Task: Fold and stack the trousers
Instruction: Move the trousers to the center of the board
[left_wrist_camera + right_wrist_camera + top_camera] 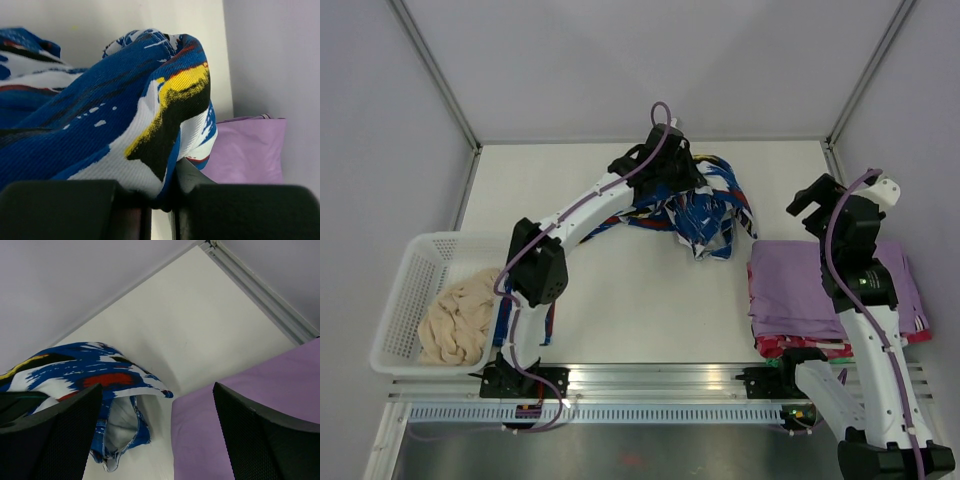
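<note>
The trousers (705, 212), in a blue, white and black print, lie crumpled at the back middle of the table. My left gripper (682, 180) reaches over them from the left and is shut on a raised fold of them. In the left wrist view that fold (115, 130) rises from between the black fingers (75, 210), and the gripper (162, 196) pinches its lower edge. My right gripper (812, 210) hovers open over the back left corner of the lilac stack, right of the trousers. In the right wrist view the gripper (157, 435) holds nothing, and the trousers (95, 377) hang at the left.
A stack of folded lilac garments (820, 285) lies at the right, with red-printed cloth (800, 348) under its front edge. A white basket (405, 285) at the left holds a cream fluffy bundle (460, 320). Blue printed cloth (548, 325) shows beside the left arm's lower link. Grey walls close the back and sides.
</note>
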Controlling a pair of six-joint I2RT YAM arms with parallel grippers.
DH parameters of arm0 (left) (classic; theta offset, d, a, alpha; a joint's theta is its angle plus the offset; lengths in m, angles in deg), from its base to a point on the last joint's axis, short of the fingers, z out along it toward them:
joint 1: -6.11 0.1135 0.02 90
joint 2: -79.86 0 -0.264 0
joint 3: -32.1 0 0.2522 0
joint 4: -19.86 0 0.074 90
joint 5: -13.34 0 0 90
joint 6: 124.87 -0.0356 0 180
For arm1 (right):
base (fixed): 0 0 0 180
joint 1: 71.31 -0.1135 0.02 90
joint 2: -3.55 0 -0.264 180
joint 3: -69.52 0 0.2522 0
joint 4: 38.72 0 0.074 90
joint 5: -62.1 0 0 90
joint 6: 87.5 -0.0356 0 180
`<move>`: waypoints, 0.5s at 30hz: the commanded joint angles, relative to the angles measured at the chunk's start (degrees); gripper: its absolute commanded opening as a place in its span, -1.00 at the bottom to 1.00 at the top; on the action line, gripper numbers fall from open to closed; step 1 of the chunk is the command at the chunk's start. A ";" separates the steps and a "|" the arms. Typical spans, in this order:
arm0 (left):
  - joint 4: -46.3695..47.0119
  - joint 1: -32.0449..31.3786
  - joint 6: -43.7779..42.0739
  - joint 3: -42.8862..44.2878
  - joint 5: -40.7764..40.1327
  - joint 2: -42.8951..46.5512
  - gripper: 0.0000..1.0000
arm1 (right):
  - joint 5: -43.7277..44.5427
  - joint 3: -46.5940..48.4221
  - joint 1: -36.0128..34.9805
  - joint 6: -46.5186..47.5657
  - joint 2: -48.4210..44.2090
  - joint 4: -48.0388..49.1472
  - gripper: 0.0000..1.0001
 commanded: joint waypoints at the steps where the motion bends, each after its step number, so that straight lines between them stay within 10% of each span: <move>1: 6.60 0.06 3.31 7.83 2.45 -3.42 -0.95 | -3.85 -1.81 0.11 -0.76 0.52 -1.61 0.96; 15: 32.44 0.06 5.51 15.75 -4.57 -13.46 -0.95 | -2.89 -4.89 0.11 -1.29 2.80 1.46 0.96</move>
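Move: The trousers are already bunched in the left fingers. The bare board towards its far right corner lies some 21 cm to that hand's right, 6 cm ahead and about 18 cm below. The board's centre is roughly 12 cm back and 9 cm left; the purple stack is about 34 cm right and 22 cm back. From the open right hand the trousers hang some 13 cm ahead, 22 cm left and 20 cm lower. The trousers stay pinched in the left fingers and are carried forward and to the right, about 8 cm in all, towards the board's far right corner; the hand first dips some 2 cm, then swings up about 6 cm while the wrist tips the fingers up. The right hand, wide open and holding nothing, sinks about 5 cm beside the trousers. ##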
